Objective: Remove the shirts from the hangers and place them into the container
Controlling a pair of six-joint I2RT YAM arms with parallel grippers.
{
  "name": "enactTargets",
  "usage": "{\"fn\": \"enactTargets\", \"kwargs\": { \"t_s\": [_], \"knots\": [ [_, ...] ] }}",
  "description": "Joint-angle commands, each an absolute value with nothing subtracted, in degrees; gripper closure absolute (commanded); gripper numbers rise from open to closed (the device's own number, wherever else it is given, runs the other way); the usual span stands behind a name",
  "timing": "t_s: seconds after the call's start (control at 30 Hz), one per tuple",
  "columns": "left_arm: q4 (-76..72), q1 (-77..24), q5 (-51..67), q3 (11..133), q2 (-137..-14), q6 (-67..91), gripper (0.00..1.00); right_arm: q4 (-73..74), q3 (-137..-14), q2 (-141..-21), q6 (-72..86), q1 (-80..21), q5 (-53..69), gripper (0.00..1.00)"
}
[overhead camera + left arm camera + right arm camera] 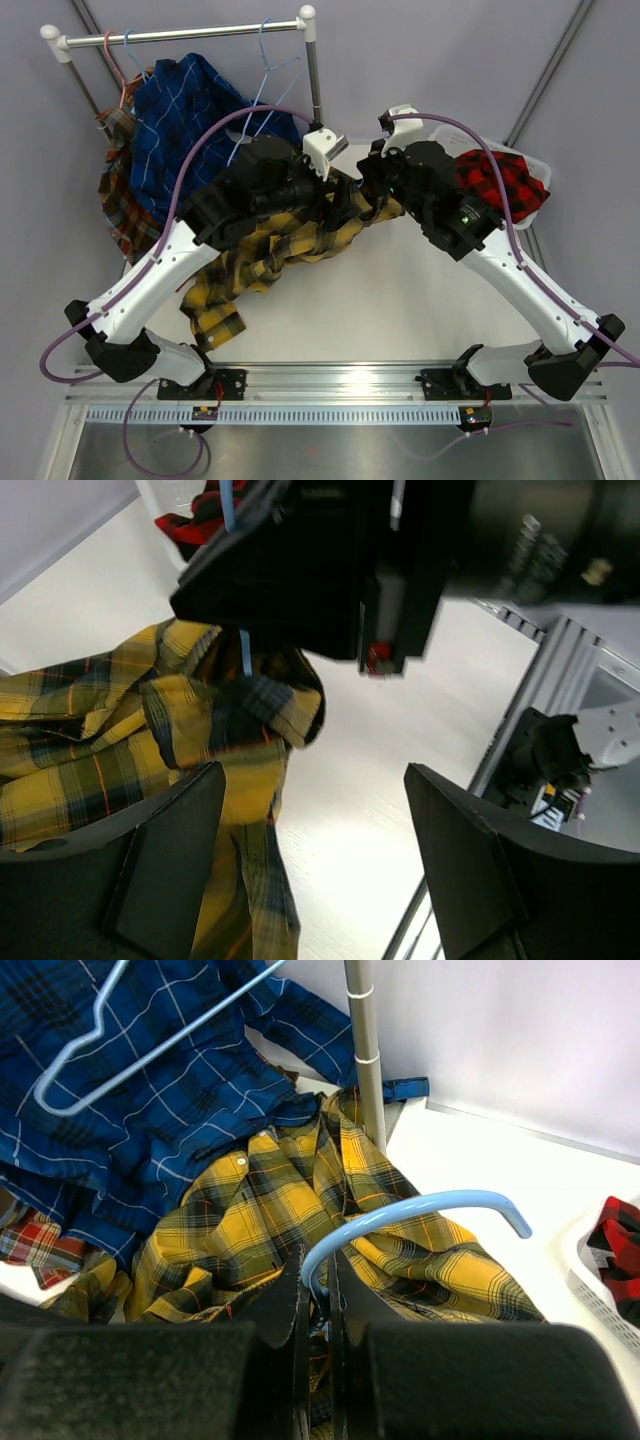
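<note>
The yellow-and-black shirt (270, 250) is held up on its hanger under both arms. My right gripper (318, 1270) is shut on the neck of its light blue hanger (400, 1215), whose hook curves up out of the cloth. My left gripper (315, 850) is open just beside it, with the yellow shirt (100, 750) hanging past its left finger (170, 850) and a fold of the shirt between the jaws. The blue shirt (190, 120) and the brown-red plaid shirt (122, 195) hang at the rail's left end. The red-and-black shirt (500, 180) lies in the white container (538, 165) at the right.
The metal rail (190, 35) spans the back, and its right post (368, 1060) stands close behind the yellow shirt. An empty light blue hanger (120, 1050) hangs against the blue shirt (170, 1130). A pink hanger (120, 70) sits at the rail's left.
</note>
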State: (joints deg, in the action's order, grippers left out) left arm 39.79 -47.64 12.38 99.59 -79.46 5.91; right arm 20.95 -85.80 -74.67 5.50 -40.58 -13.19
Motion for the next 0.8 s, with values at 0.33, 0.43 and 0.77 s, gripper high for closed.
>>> {"fn": "enactTargets", "kwargs": {
  "t_s": [0.33,0.43,0.77],
  "knots": [
    [37.88,-50.01,-4.48,101.78,-84.9,5.45,0.56,19.69,-88.42,-75.59,5.19,-42.45,-17.49,1.0],
    [37.88,-50.1,-5.44,101.78,-84.73,5.71,0.76,19.95,-88.24,-75.59,5.1,-42.45,-17.58,1.0],
    [37.71,-50.1,-8.43,99.41,-82.01,5.54,1.0,20.21,-86.31,-75.5,4.05,-42.45,-21.0,1.0]
  ]
}}
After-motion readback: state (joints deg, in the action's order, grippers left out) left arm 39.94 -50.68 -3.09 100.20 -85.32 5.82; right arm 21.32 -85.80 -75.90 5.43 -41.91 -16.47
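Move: The yellow plaid shirt's collar, around the neck of the held blue hanger, lies about 4 cm ahead of the open left hand, 2 cm to its right and 5 cm below. The right gripper, still gripping that hanger's hook, is about 5 cm ahead, 4 cm right and 2 cm above; the rack's upright stands some 14 cm ahead, 6 cm left. From the right hand the collar is about 6 cm below, 1 cm back and 2 cm left. The yellow shirt's collar, just below the right gripper, is where the left hand goes: forward and down together, about 4 cm each way, the wrist turning some 10 degrees counter-clockwise. Its open fingers shut there, chiefly after it has arrived, and pinch the cloth beside the hanger's neck. The right hand nearly holds its place, keeping the hook gripped. ##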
